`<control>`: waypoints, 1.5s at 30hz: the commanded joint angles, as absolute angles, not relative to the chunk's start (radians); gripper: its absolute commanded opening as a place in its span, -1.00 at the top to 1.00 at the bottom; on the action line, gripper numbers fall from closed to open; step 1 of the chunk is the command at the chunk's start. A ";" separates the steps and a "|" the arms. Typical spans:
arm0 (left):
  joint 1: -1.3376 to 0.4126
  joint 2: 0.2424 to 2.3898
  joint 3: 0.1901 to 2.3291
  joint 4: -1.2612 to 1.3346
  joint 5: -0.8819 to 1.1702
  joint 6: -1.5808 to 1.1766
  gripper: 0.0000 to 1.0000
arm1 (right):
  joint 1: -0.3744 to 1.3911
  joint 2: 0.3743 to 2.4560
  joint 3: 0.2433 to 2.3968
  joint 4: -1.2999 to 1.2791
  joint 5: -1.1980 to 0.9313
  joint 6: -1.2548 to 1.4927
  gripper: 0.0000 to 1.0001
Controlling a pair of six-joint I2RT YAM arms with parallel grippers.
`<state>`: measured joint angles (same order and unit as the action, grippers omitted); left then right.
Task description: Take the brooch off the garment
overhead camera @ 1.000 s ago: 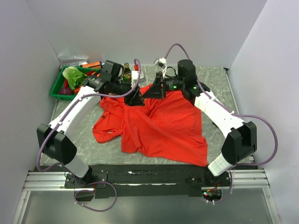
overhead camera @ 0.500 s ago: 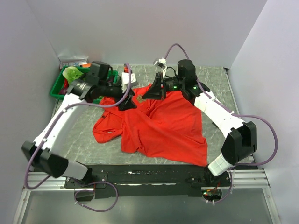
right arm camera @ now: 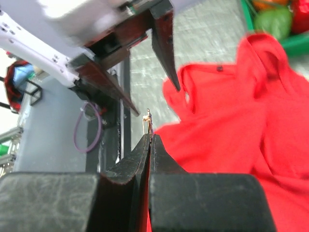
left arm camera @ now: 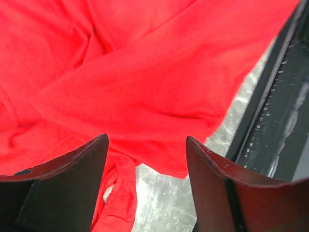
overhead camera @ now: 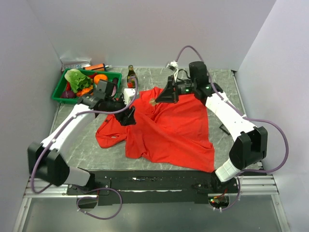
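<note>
The garment (overhead camera: pixel 169 130) is a bright red shirt, crumpled across the middle of the table. My right gripper (overhead camera: pixel 158 100) hangs over its collar area, shut on the brooch (overhead camera: pixel 153 101). In the right wrist view the tiny gold brooch (right arm camera: pixel 148 117) pokes out past the pinched fingertips (right arm camera: pixel 150 137), with the garment (right arm camera: pixel 231 121) just beside it. My left gripper (overhead camera: pixel 129 118) stands open over the shirt's left part with nothing between its fingers. Below the left gripper (left arm camera: pixel 147 140) are red garment folds (left arm camera: pixel 145 72) and a patch of bare table.
A green tray (overhead camera: pixel 60 92) of vegetables stands at the back left, with a dark bottle (overhead camera: pixel 131 75) and a white object (overhead camera: pixel 128 93) near it. A black rail (overhead camera: pixel 159 181) runs along the near edge. Walls close in the left, right and back.
My left gripper has opened and drawn back to the left and nearer from the collar. My right gripper, still shut, has shifted slightly right with the brooch.
</note>
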<state>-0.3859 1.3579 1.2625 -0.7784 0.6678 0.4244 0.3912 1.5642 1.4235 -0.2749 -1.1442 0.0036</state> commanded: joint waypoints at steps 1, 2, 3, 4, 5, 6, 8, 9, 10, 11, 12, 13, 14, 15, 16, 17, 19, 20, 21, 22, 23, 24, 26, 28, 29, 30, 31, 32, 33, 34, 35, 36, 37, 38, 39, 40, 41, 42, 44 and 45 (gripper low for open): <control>-0.382 1.465 1.244 -0.638 0.624 0.368 -0.37 | 0.310 1.520 1.511 -0.524 -1.095 -0.213 1.00; -0.380 1.488 1.256 -0.629 0.617 0.356 -0.63 | 0.293 1.503 1.500 -0.582 -1.057 -0.238 1.00; -0.380 1.532 1.267 -0.623 0.609 0.347 -0.93 | 0.279 1.493 1.491 -0.606 -1.033 -0.283 1.00; -0.380 1.551 1.278 -0.618 0.611 0.318 -0.93 | 0.256 1.479 1.476 -0.627 -1.013 -0.304 1.00; -0.380 1.568 1.295 -0.598 0.614 0.302 -0.93 | 0.217 1.450 1.438 -0.644 -0.991 -0.323 1.00; -0.382 1.592 1.301 -0.583 0.632 0.289 -0.93 | 0.190 1.434 1.416 -0.682 -0.939 -0.366 1.00; -0.383 1.608 1.302 -0.524 0.641 0.236 -0.93 | 0.125 1.384 1.349 -0.719 -0.887 -0.422 1.00; -0.385 1.623 1.307 -0.506 0.643 0.218 -0.93 | 0.100 1.364 1.323 -0.750 -0.837 -0.477 1.00; -0.387 1.631 1.310 -0.493 0.632 0.178 -0.93 | 0.074 1.329 1.295 -0.758 -0.804 -0.498 1.00; -0.390 1.641 1.322 -0.468 0.623 0.160 -0.93 | 0.014 1.315 1.245 -0.767 -0.781 -0.518 1.00; -0.396 1.655 1.328 -0.460 0.611 0.144 -0.93 | -0.014 1.301 1.220 -0.784 -0.735 -0.561 1.00; -0.399 1.661 1.342 -0.454 0.589 0.127 -0.93 | -0.052 1.278 1.198 -0.790 -0.710 -0.586 1.00; -0.400 1.664 1.347 -0.450 0.580 0.123 -0.93 | -0.079 1.267 1.149 -0.788 -0.683 -0.606 1.00; -0.406 1.672 1.350 -0.439 0.566 0.118 -0.93 | -0.125 1.255 1.126 -0.785 -0.649 -0.656 1.00; -0.408 1.674 1.351 -0.434 0.557 0.109 -0.93 | -0.144 1.244 1.103 -0.779 -0.585 -0.688 1.00; -0.410 1.675 1.358 -0.430 0.531 0.100 -0.93 | -0.158 1.226 1.054 -0.769 -0.531 -0.722 1.00; -0.410 1.684 1.359 -0.417 0.503 0.062 -0.93 | -0.195 1.201 1.000 -0.714 -0.436 -0.796 1.00; -0.410 1.690 1.368 -0.420 0.502 0.058 -0.93 | -0.210 1.197 0.967 -0.698 -0.416 -0.816 1.00; -0.411 1.700 1.373 -0.423 0.508 0.060 -0.93 | -0.221 1.195 0.953 -0.683 -0.393 -0.846 1.00; -0.411 1.703 1.376 -0.428 0.512 0.055 -0.93 | -0.235 1.201 0.943 -0.669 -0.365 -0.857 1.00; -0.411 1.704 1.382 -0.429 0.518 0.054 -0.93 | -0.236 1.204 0.927 -0.635 -0.327 -0.868 1.00; -0.413 1.707 1.385 -0.431 0.523 0.054 -0.93 | -0.238 1.207 0.917 -0.620 -0.307 -0.891 1.00; -0.414 1.712 1.394 -0.439 0.523 0.055 -0.93 | -0.245 1.216 0.891 -0.563 -0.260 -0.914 1.00; -0.416 1.720 1.400 -0.443 0.525 0.057 -0.93 | -0.245 1.226 0.864 -0.526 -0.226 -0.949 1.00; -0.417 1.721 1.405 -0.451 0.525 0.058 -0.93 | -0.245 1.230 0.853 -0.512 -0.194 -0.969 1.00; -0.419 1.720 1.405 -0.453 0.522 0.057 -0.93 | -0.245 1.235 0.842 -0.462 -0.155 -0.976 1.00; -0.419 1.718 1.404 -0.453 0.520 0.055 -0.93 | -0.245 1.245 0.828 -0.447 -0.135 -0.983 1.00; -0.420 1.718 1.402 -0.453 0.512 0.057 -0.93 | -0.245 1.253 0.822 -0.431 -0.117 -1.006 1.00; -0.422 1.717 1.401 -0.453 0.508 0.058 -0.93 | -0.245 1.262 0.819 -0.416 -0.094 -1.015 1.00; -0.423 1.715 1.399 -0.453 0.503 0.058 -0.93 | -0.245 1.276 0.810 -0.404 -0.083 -1.025 1.00; -0.423 1.717 1.399 -0.454 0.502 0.060 -0.93 | -0.247 1.282 0.804 -0.390 -0.074 -1.031 1.00; -0.423 1.718 1.401 -0.456 0.500 0.060 -0.93 | -0.245 1.287 0.801 -0.377 -0.063 -1.032 1.00; -0.425 1.721 1.402 -0.457 0.499 0.058 -0.93 | -0.245 1.296 0.796 -0.353 -0.049 -1.034 1.00; -0.426 1.723 1.404 -0.459 0.499 0.060 -0.93 | -0.245 1.304 0.798 -0.345 -0.041 -1.031 1.00; -0.426 1.724 1.407 -0.463 0.499 0.060 -0.93 | -0.245 1.310 0.799 -0.335 -0.037 -1.028 1.00; -0.428 1.724 1.410 -0.463 0.499 0.061 -0.93 | -0.245 1.327 0.802 -0.321 -0.025 -1.026 1.00; -0.429 1.727 1.411 -0.465 0.497 0.060 -0.93 | -0.245 1.338 0.802 -0.313 -0.020 -1.026 1.00; -0.430 1.732 1.413 -0.465 0.495 0.058 -0.93 | -0.245 1.345 0.799 -0.304 -0.015 -1.029 1.00; -0.433 1.738 1.419 -0.469 0.494 0.057 -0.93 | -0.245 1.361 0.784 -0.276 -0.008 -1.048 1.00; -0.433 1.741 1.422 -0.472 0.492 0.055 -0.93 | -0.248 1.365 0.779 -0.269 -0.005 -1.058 1.00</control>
<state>-0.4225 1.7306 1.3693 -0.4683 0.4999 0.0807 -0.2401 1.3476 0.7952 -0.3672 -0.0463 -1.0176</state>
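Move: My right hand holds the brooch. The open display case it is bound for lies some 42 cm to this hand's right, about 3 cm ahead and 31 cm below. The garment's right edge lies in between, roughly 28 cm right, 4 cm ahead and 33 cm down. My empty left hand has the garment's gathered fold about 13 cm ahead, 10 cm right and 21 cm below; the bottle stands roughly 27 cm ahead of it, 3 cm left and 13 cm lower. I swing the pinched brooch with my right hand about 40 cm to the right and over 20 cm down, past the garment's right edge to above the open display case, turning the fingers from pointing left to pointing down and forward. My left hand spreads its fingers wider while dropping and reaching forward, then keeps on forward and slightly right, about 10 cm in all, over the garment, and halts. ##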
